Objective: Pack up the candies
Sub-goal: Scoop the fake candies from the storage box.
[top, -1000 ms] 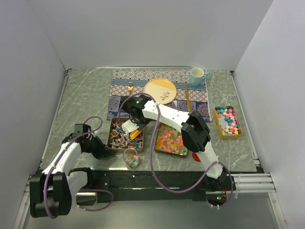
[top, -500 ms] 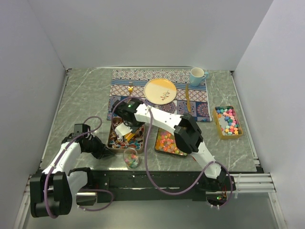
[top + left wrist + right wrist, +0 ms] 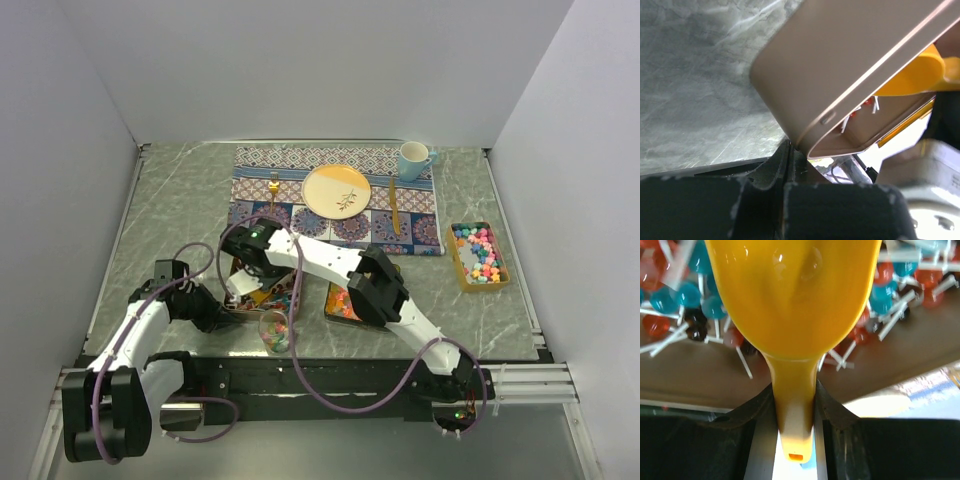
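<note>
The candies fill a clear cup (image 3: 275, 333) at the table's front edge, and more lie in a gold tray (image 3: 338, 304) mostly hidden under my right arm. My right gripper (image 3: 244, 285) (image 3: 794, 407) is shut on the handle of a yellow scoop (image 3: 790, 290), held above a tin of lollipops (image 3: 298, 300). No candies show on the scoop's visible face. My left gripper (image 3: 218, 318) (image 3: 788, 150) is shut, its tips against the lower left corner of that tin (image 3: 840, 60), with nothing seen between them.
A second gold tin (image 3: 478, 255) of larger sweets stands at the right. A patterned placemat (image 3: 300, 160) at the back carries a plate (image 3: 336, 190), a mug (image 3: 413, 158), a fork (image 3: 273, 184) and a gold knife (image 3: 394, 206).
My right arm has swung left with the scoop, staying above the lollipop tin. The left arm has stayed put.
</note>
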{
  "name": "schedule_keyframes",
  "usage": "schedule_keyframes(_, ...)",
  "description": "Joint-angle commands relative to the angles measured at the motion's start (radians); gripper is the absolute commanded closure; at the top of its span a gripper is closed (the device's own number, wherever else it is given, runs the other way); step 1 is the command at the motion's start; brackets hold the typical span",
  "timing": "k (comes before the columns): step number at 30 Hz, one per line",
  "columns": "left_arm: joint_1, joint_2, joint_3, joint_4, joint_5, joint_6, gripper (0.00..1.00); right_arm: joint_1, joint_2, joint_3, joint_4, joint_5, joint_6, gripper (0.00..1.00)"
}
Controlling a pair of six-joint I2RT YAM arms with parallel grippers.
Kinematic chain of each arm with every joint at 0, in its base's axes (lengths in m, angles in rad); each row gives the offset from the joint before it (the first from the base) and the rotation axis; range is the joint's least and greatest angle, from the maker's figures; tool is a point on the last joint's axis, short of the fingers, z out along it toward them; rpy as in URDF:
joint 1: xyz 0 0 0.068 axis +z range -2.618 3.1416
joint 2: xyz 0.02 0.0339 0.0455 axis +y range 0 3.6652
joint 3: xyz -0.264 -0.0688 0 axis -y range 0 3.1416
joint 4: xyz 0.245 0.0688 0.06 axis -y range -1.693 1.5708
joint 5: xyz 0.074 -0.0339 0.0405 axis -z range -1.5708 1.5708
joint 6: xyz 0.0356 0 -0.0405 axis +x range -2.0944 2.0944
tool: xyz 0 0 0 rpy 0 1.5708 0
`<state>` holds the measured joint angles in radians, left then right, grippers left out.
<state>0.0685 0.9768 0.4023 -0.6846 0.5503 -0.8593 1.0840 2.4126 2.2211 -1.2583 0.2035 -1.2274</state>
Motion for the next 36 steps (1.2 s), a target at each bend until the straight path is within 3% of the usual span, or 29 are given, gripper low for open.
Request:
schedule_keyframes(1, -0.007, -0.016, 0.021, 0.013, -0.01, 0.003, 0.99, 0.008, 0.042, 0.08, -0.039, -0.082, 0.103, 1.0)
schedule_keyframes(6, -0.009, -0.016, 0.023, 0.011, -0.013, 0.006, 0.99, 0.001, 0.006, -0.018, 0.029, -0.195, 0.129, 1.0)
schedule_keyframes(16, -0.007, -0.052, 0.056, -0.001, -0.015, 0.043, 0.99, -0.071, -0.056, -0.064, 0.076, -0.467, 0.094, 1.0)
schedule_keyframes(24, -0.006, -0.056, 0.223, -0.032, 0.069, 0.232, 0.99, -0.147, -0.158, -0.21, 0.151, -0.59, 0.046, 1.0)
schedule_keyframes(29, 0.013, -0.043, 0.337, -0.11, 0.221, 0.39, 0.7, -0.164, -0.199, -0.261, 0.209, -0.619, 0.074, 1.0)
schedule_keyframes(31, 0.04, -0.068, 0.381, -0.124, 0.215, 0.413, 0.62, -0.173, -0.217, -0.273, 0.243, -0.641, 0.097, 1.0)
schedule_keyframes(36, 0.099, -0.112, 0.45, -0.082, 0.124, 0.421, 0.58, -0.194, -0.271, -0.346, 0.347, -0.716, 0.149, 1.0)
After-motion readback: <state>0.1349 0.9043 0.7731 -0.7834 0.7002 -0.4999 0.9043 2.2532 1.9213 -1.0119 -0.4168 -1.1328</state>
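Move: The right hand already holds the scoop inside the brown lollipop box, whose middle lies about 4 cm back, 3 cm to the left and 4 cm below it. From that hand the glass jar stands some 14 cm back and 1 cm left, and the gummy tray about 5 cm back and 18 cm right. From the left hand, shut at the box's near-left corner, the box's middle is roughly 7 cm ahead and 7 cm right, the jar 2 cm back and 10 cm right. Keeping its grip on the handle, the right hand eases about 3 cm back and 1.5 cm down with a slight drift left, driving the scoop into the lollipops, then stays low while the wrist swings the fingertips back and to the left, some 35 degrees in all, to tilt the bowl under them. The left hand waits shut by the near-left corner, then leaves the box, rising about 13 cm and moving 6 cm forward as its fingers tip up towards forward and open partway. ##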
